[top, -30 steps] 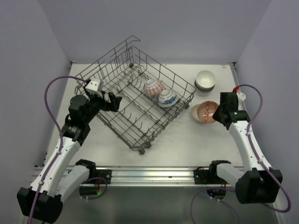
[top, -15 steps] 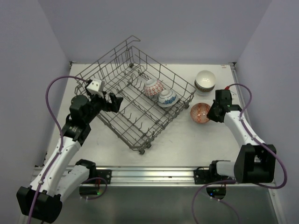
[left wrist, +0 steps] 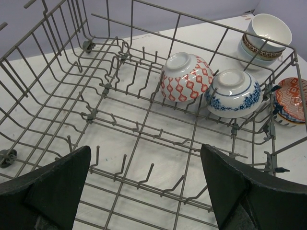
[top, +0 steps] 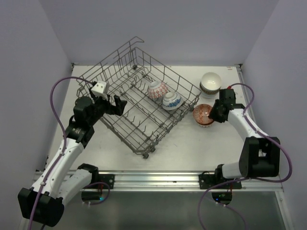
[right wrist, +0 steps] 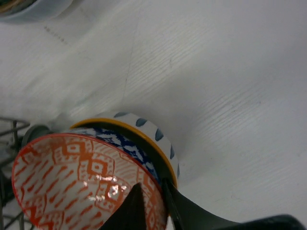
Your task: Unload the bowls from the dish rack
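Observation:
The grey wire dish rack (top: 111,72) stands tilted at the table's middle. Two bowls lie upside down in it: a red-patterned one (top: 157,89) (left wrist: 185,76) and a blue-patterned one (top: 171,100) (left wrist: 234,92). My left gripper (top: 112,103) (left wrist: 145,147) hangs wide open over the rack's near-left tines, holding nothing. Right of the rack, my right gripper (top: 212,114) (right wrist: 152,184) is letting go of the rim of a bowl with a red-patterned inside (top: 201,113) (right wrist: 72,177). That bowl sits nested in a yellow-rimmed bowl (right wrist: 153,129) on the table.
A stack of bowls (top: 210,83) (left wrist: 265,37), white on top, stands at the back right, behind my right gripper. The rack's raised wire side (top: 192,96) runs close to the nested bowl. Walls close in the table on the left, back and right.
My right gripper has carried the red-patterned bowl left toward the rack and lowered it into the yellow-rimmed bowl. The left arm has barely shifted and stays open.

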`<state>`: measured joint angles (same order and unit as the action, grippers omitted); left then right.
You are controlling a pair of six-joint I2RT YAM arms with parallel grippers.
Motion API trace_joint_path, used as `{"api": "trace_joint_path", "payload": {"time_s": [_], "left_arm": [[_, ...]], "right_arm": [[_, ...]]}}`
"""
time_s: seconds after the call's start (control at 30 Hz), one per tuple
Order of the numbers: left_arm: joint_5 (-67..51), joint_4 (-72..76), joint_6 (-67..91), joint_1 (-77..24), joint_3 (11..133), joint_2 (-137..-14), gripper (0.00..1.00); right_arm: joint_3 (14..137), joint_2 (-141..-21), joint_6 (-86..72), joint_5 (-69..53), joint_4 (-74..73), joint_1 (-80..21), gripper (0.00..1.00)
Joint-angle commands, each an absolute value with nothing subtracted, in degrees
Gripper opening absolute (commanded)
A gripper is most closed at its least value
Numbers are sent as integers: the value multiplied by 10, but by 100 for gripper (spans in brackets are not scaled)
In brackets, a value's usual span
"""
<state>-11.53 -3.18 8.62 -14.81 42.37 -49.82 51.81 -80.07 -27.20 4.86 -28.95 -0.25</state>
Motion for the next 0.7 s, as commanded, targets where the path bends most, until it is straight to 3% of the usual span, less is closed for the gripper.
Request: {"api": "trace_joint_path", "payload": {"time_s": [0.0, 0.07, 0.43, 0.67], "left_arm": [[-118, -28, 71, -152, 428, -505, 100], [-118, -28, 69, -152, 427, -508, 100], [-83, -23, 53, -167, 416, -509, 100], [-43, -31, 30, -213, 417, -517, 100]], "right_arm": [[545, -795, -258, 28, -267, -3, 33], [547, -794, -258, 25, -269, -3, 47], [569, -773, -250, 3, -294, -2, 60], [591, -770, -243, 2, -314, -2, 85]]}}
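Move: The orange-patterned bowl is in the right hand, its rim still between the fingertips, its middle about 4 cm left of them, level fore and aft, and 1 cm below. The yellow-rimmed bowl it goes into stands about 4 cm left, 1 cm back and 4 cm down. The white bowl stack is some 16 cm ahead, and the blue-flowered bowl in the rack about 19 cm left, 7 ahead. From the left hand the orange-patterned bowl lies about 38 cm right, level ahead, 19 below. The orange-patterned bowl is let go over the yellow-rimmed bowl: the right fingers spread from nearly shut to wide open around its right rim, the hand barely shifting at first, then rising about 3.5 cm and easing a little forward, away from the bowl. The left hand, open and empty above the rack, drifts some 2 cm right and down. ##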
